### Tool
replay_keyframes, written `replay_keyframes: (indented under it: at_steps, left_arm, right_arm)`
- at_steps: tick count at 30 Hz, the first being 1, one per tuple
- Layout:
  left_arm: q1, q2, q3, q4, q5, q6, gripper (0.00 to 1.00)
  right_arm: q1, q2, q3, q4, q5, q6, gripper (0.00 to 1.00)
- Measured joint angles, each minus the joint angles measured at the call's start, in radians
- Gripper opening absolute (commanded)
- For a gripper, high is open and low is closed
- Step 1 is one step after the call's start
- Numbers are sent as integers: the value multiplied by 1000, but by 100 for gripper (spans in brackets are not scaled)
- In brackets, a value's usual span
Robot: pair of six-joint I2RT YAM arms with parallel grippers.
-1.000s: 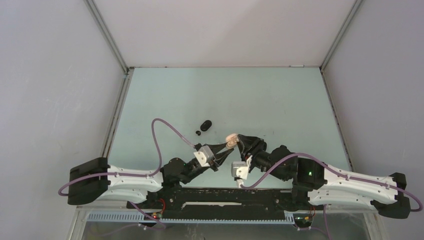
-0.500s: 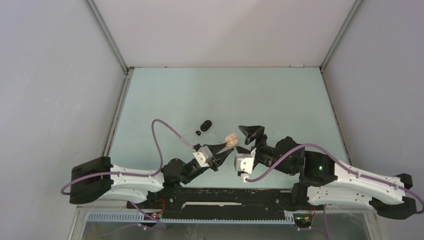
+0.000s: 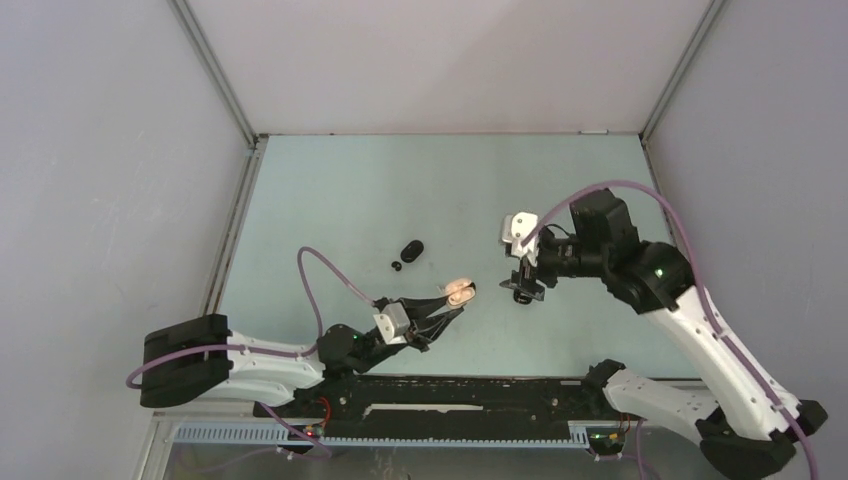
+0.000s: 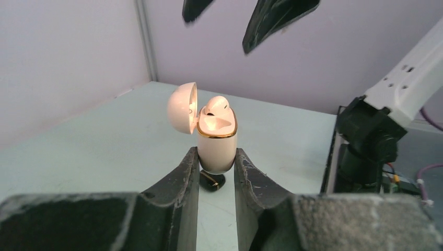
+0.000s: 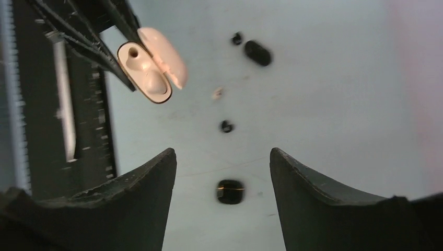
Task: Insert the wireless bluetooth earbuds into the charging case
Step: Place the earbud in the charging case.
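My left gripper [image 4: 217,163] is shut on the lower body of a cream charging case [image 4: 217,144], held upright with its lid swung open to the left. One whitish earbud [image 4: 217,105] sits in the case's mouth and sticks up a little; the socket beside it [image 5: 133,52] shows empty from above. In the top view the case [image 3: 461,291] hangs off the left gripper [image 3: 454,300]. My right gripper [image 5: 222,157] is open and empty, raised to the right of the case [image 3: 522,287]. Loose on the table lie a whitish earbud [image 5: 218,93] and a black earbud [image 5: 226,126].
A black oval case [image 3: 411,248] lies left of centre with another small black bud [image 3: 398,266] beside it. A squarish black case with a gold line [image 5: 230,191] sits on the table under the right gripper. Grey walls close in three sides.
The right gripper opened, let go at the cream case, and the arm swung up and away to the right. The left gripper has shifted slightly, still holding the case.
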Motion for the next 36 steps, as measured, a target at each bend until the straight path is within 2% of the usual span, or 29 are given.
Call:
replay_keyframes:
  at_steps: [4,7,12,22,30,36]
  left_arm:
    - [0,-1,1,12,61,-31,0]
    - [0,-1,6,12,101,-54,0]
    - [0,-1,27,13,134,-98,0]
    - [0,17,74,16,176,-137,0]
    - [0,22,77,19,195,-148,0]
    - [0,22,77,38,190,-166,0]
  right_arm:
    - [-151,97,30,-175,-289,-21,60]
    - [-169,122,19,-248,-427,-42,62]
    - [-172,74,-26,-252,-556,-30,62]
    - [-172,63,-75,-174,-622,76,60]
    - [-199,101,-90,-82,-704,194,51]
    - [-211,108,-101,-44,-765,237,48]
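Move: The open white charging case is in the left hand's fingertips, its middle only about 1 cm above that hand's point. From the empty right hand the case lies roughly 8 cm left, 4 cm back and 6 cm lower. On the table, some 29 to 30 cm below the right hand, are the black case about 3 cm ahead and 7 cm right, a black earbud 6 cm ahead and 4 cm left, and a white earbud 5 cm ahead and 10 cm left. The white case, still pinched in the left fingertips, is carried back, up and somewhat right by about 5 cm in all, turning slightly clockwise. The right hand sweeps back about 7 cm and dips towards it, then edges left and up again while its wrist rolls some 45 degrees; its fingers partly close and come up to the case, still apart, with no contact seen. ##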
